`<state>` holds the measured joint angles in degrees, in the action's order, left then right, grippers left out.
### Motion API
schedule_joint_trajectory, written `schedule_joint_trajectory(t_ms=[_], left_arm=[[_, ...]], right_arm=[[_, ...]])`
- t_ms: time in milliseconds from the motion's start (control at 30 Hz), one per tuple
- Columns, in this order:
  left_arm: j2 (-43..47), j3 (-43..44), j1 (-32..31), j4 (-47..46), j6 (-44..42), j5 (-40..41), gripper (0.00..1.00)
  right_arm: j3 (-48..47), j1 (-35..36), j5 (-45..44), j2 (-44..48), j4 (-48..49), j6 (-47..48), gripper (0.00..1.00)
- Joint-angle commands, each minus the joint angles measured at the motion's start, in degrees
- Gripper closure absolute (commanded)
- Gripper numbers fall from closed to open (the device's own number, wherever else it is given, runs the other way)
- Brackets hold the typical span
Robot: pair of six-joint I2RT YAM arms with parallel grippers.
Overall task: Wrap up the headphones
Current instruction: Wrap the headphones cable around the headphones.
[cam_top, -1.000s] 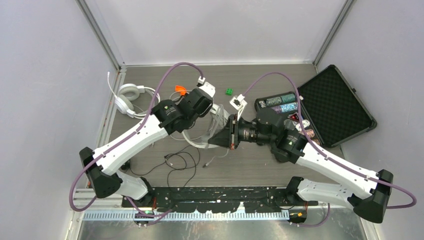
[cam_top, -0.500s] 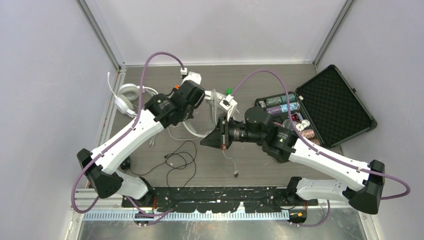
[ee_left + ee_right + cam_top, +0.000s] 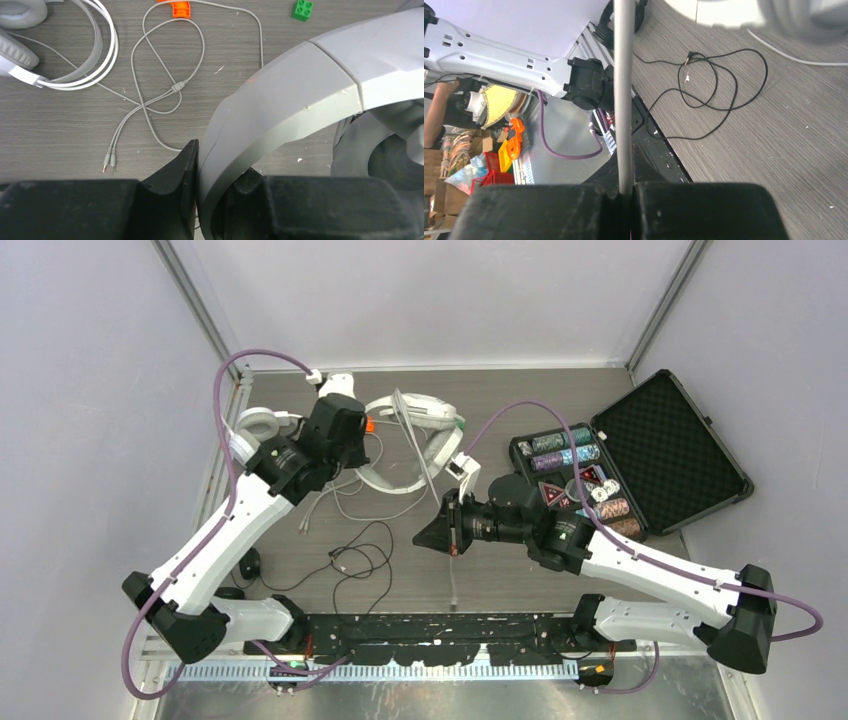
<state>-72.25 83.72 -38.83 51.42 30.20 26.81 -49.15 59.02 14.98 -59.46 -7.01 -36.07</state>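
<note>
My left gripper [image 3: 217, 160] is shut on the wide grey-white headband [image 3: 300, 85] of a white headphones pair [image 3: 415, 420], held above the table's back middle. My right gripper [image 3: 626, 187] is shut on that pair's thin cord [image 3: 624, 100]. In the top view this cord [image 3: 456, 480] runs from the cups down to the right gripper [image 3: 422, 537], and its loose end [image 3: 452, 585] trails toward the front. A second white pair [image 3: 50, 50] lies at the back left with its cord and plugs [image 3: 107, 162] spread on the table. A black cord [image 3: 360, 555] lies looped near the front.
An open black case [image 3: 665, 445] with chips [image 3: 570, 455] stands at the right. A small orange piece [image 3: 181, 9] and a green piece [image 3: 301, 10] lie near the back. The left arm [image 3: 230, 530] stretches over the left half of the table.
The left gripper carried the headphones back and to the left. The right gripper drew toward the front, still shut on the cord, and the cord's loose end now trails straighter.
</note>
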Motion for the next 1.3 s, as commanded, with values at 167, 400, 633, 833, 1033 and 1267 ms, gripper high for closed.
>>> schedule_joint_trajectory(t_ms=[167,400,633,833,1033,1267], left_arm=[[5.41,-0.18,3.29,-10.43,6.69,-4.20,1.00],[6.64,-0.46,5.69,-10.19,8.48,-8.79,1.00],[6.78,0.63,7.79,-10.04,9.93,-14.94,1.00],[7.23,1.99,10.07,-8.34,9.27,-16.33,1.00],[6.64,4.44,12.43,-6.30,8.14,-19.93,1.00],[6.80,5.45,14.94,-5.63,8.05,-25.20,1.00]], right_arm=[[3.31,0.89,-3.11,1.97,4.35,2.47,0.99],[8.55,0.82,-3.68,3.65,6.71,4.65,0.99],[12.86,0.79,-3.78,5.71,9.92,5.31,0.99],[16.45,0.82,-3.32,7.88,12.10,5.68,0.99],[18.56,0.77,-2.45,9.99,12.27,5.93,0.99],[20.52,0.83,-1.99,10.26,12.94,4.76,0.98]])
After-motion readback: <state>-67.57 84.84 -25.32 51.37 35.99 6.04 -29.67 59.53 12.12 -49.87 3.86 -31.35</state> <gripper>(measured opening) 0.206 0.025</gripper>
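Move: The left hand grips the headband; the headphones' middle lies about 10 cm to its right, 2 cm ahead and slightly lower. From the right hand, which holds the cable, the headphones are some 17 cm ahead, 2 cm left and roughly level. The orange clip is about 8 cm ahead of the left hand, 1 cm to its left and some 25 cm below; the black cable lies 13 cm left of the right hand, 6 cm back and 22 cm below. Right hand, still pinching cable, sinks about 7 cm away from the headphones; left rolls them some 20 degrees, left-side-down. ##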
